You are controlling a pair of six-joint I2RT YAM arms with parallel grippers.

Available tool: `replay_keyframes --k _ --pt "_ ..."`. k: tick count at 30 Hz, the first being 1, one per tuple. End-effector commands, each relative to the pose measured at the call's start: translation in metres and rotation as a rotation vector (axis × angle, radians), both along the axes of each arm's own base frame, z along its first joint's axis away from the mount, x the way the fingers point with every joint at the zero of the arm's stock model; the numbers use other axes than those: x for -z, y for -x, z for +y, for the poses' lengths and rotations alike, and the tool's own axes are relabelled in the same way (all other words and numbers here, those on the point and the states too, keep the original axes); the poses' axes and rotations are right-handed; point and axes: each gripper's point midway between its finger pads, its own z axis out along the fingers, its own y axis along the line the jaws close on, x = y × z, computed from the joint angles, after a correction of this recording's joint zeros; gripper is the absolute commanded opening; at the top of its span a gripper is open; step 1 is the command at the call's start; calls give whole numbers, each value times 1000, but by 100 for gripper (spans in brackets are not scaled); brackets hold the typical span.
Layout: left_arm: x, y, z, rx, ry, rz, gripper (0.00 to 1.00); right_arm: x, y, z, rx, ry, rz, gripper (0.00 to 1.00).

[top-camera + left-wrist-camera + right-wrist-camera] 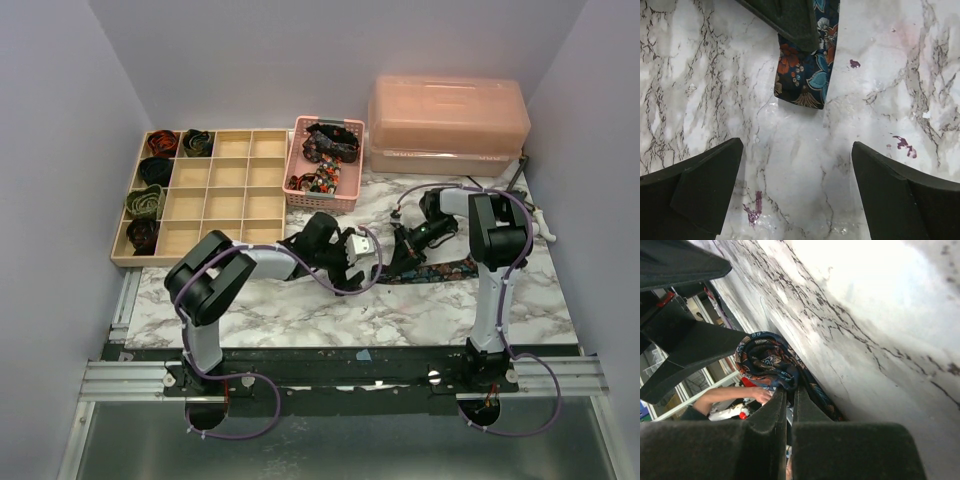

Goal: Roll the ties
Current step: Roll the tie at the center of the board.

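A navy floral tie (445, 268) lies flat on the marble table. My right gripper (405, 255) is shut on its near end. In the right wrist view the closed gripper (790, 392) pinches the cloth, and a curled fold of the tie (765, 360) bunches just past the fingertips. In the left wrist view my left gripper (797, 190) is wide open above bare marble, with nothing between its fingers. The tie's end (802, 75) lies just ahead of it, under the right gripper's finger (790, 20). Seen from the top, the left gripper (352, 268) sits just left of the right one.
A wooden divided tray (225, 175) at the back left holds several coiled ties (146, 202) in its left cells. A pink mesh basket (297, 165) with loose ties stands beside it. A pink lidded box (448, 120) is at the back right. Purple stains (754, 212) mark the marble.
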Motion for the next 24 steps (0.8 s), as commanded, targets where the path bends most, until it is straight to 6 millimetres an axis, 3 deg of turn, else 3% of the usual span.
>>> replay_keyframes --k 1,4,8,10,13,17,24 --pt "-46 -4 -13 0 162 -119 99 49 9 -31 -85 181 -54 1" --pt "-72 -13 -8 -92 232 -178 98 45 8 -29 -82 167 -83 1" --pt "-134 -20 12 -255 441 -319 99 42 -2 -23 -78 140 -132 1" --pt "-141 -16 22 -310 438 -278 99 42 -5 -16 -93 120 -147 1" --pt "-126 -2 18 -223 287 -136 98 42 -13 -6 -105 98 -180 1" --pt "-106 23 20 -120 328 -41 99 43 -22 7 -114 67 -213 1" --pt "-59 15 3 -72 298 -140 98 41 -23 25 -125 30 -229 1"
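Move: Just off the left hand's open fingers, about 5 cm to their right, level with them and some 2 cm lower, lies the rolled end of the tie. The flat tail runs right from there, its far tip about 25 cm to the right of the left hand. The pink basket stands roughly 23 cm ahead of the left hand and 9 cm to its left. From the right hand, the rolled end is at the fingers, its middle about 1 cm back and 2 cm left. Rising clear of the rolled end, the left hand lifts about 14 cm with its fingers still wide open and swinging up towards level by some 20 degrees, then turns back and sinks about 6 cm. Meanwhile the right hand, still pinching the roll by its far side, stays nearly put at first and then draws it level to the left by about 3 cm, turning only slightly. ##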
